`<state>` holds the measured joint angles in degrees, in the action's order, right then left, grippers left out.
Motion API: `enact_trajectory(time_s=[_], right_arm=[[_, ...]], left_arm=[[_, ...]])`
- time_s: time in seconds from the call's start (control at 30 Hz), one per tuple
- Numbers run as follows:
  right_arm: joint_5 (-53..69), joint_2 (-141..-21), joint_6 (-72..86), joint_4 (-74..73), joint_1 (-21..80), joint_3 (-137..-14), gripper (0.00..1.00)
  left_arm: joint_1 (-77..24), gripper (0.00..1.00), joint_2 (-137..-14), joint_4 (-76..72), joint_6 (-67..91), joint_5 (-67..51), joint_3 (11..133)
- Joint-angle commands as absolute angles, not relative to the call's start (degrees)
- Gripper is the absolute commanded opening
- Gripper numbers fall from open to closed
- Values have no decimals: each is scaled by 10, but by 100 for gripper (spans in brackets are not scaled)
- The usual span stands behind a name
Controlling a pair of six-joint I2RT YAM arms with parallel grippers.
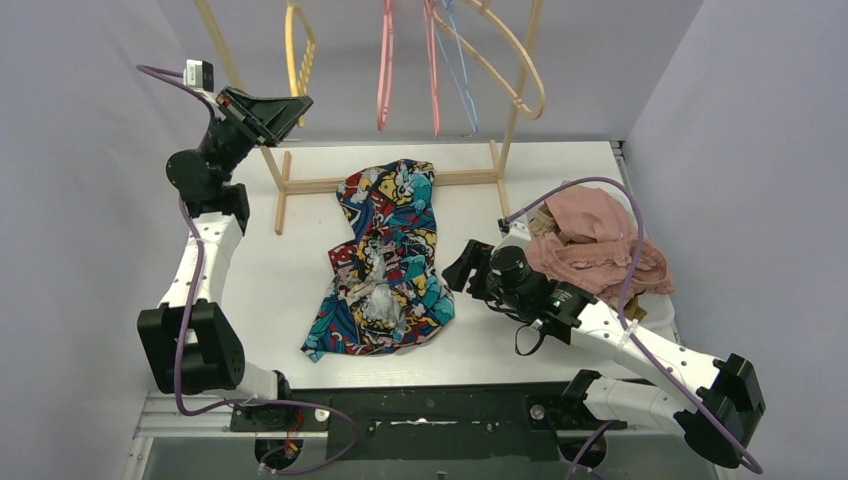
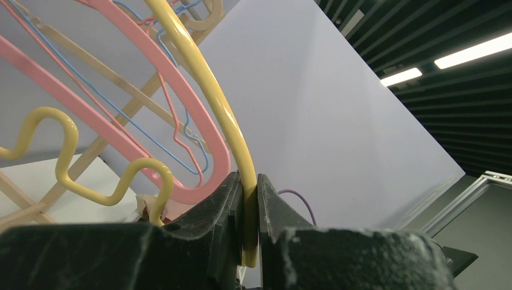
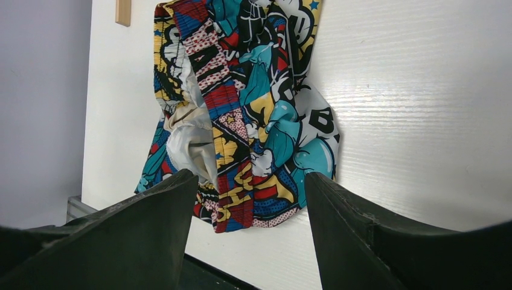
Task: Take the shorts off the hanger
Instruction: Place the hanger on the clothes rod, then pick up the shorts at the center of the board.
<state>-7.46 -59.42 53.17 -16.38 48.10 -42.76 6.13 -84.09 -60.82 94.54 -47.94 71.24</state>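
The comic-print shorts (image 1: pixel 385 260) lie crumpled flat in the middle of the table, off any hanger; the right wrist view shows them (image 3: pixel 247 109) just ahead of the jaws. My right gripper (image 1: pixel 465 268) hovers low by their right edge, open, with nothing between its fingers (image 3: pixel 250 181). Up at the rack, my left gripper (image 1: pixel 290 108) is shut on the rim of the bare yellow hanger (image 1: pixel 298 45), the yellow bar (image 2: pixel 205 90) pinched between the jaws (image 2: pixel 250 202). Dusty pink shorts (image 1: pixel 600 245) lie heaped at the right.
A wooden rack (image 1: pixel 400 182) stands at the back of the table with bare pink (image 1: pixel 385 60), blue (image 1: pixel 462 80) and beige (image 1: pixel 515 70) hangers. Tan cloth (image 1: pixel 545 222) peeks from the right-hand heap. Grey walls close in on both sides.
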Motion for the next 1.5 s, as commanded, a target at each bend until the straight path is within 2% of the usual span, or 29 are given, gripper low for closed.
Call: enact_trajectory(time_s=[0.0, 0.03, 0.13, 0.23, 0.33, 0.4, 0.53, 0.67, 0.97, 1.2, 1.37, 1.47], right_arm=[[-82, -580, 528, -142, 484, -442, 66], [-82, -581, 528, -140, 484, -442, 66], [-78, -584, 528, -136, 484, -443, 67], [-65, -586, 521, -130, 484, -447, 69], [-48, -596, 505, -121, 485, -455, 72], [-44, -611, 492, -119, 489, -465, 74], [-84, -668, 470, -132, 516, -505, 88], [-130, -751, 459, -140, 541, -553, 95], [-243, -867, 472, -115, 617, -625, 99], [-236, -880, 455, -67, 624, -616, 100], [-250, -886, 477, -51, 623, -605, 100], [-269, -914, 497, -91, 624, -650, 100]], left_arm=[[66, 2, -820, -640, 959, -484, 757], [67, 3, -816, -627, 949, -487, 755], [67, 16, -803, -620, 937, -489, 712], [67, 38, -790, -654, 949, -486, 649], [67, 55, -776, -659, 942, -493, 607], [67, 60, -762, -643, 920, -509, 590], [69, 72, -724, -564, 842, -549, 555], [73, 76, -698, -453, 749, -563, 560], [80, 78, -716, -388, 713, -579, 678], [92, 78, -709, -224, 592, -558, 750], [105, 78, -660, -110, 515, -521, 729], [106, 79, -610, -6, 425, -474, 713]])
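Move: My left hand still grips the near end of the yellow hanger. The clothes rod lies about 17 cm ahead of it, some 3 cm left and 18 cm up; the thick pink hanger is about 14 cm to its right and 12 cm ahead, slightly higher. The shorts lie about 8 cm ahead, 13 cm left and 15 cm below my right hand; the basket is some 28 cm right, 8 cm ahead and 11 cm below that hand. I open my left fingers wide and let go of the yellow hanger, dropping the hand about 7 cm and easing it back from the rod. It then rises some 5 cm, rolls its left side up, and dips again at the end. Meanwhile my right hand sweeps about 11 cm left over the shorts, sinking a few centimetres and spreading its fingers fully, still above the cloth. ##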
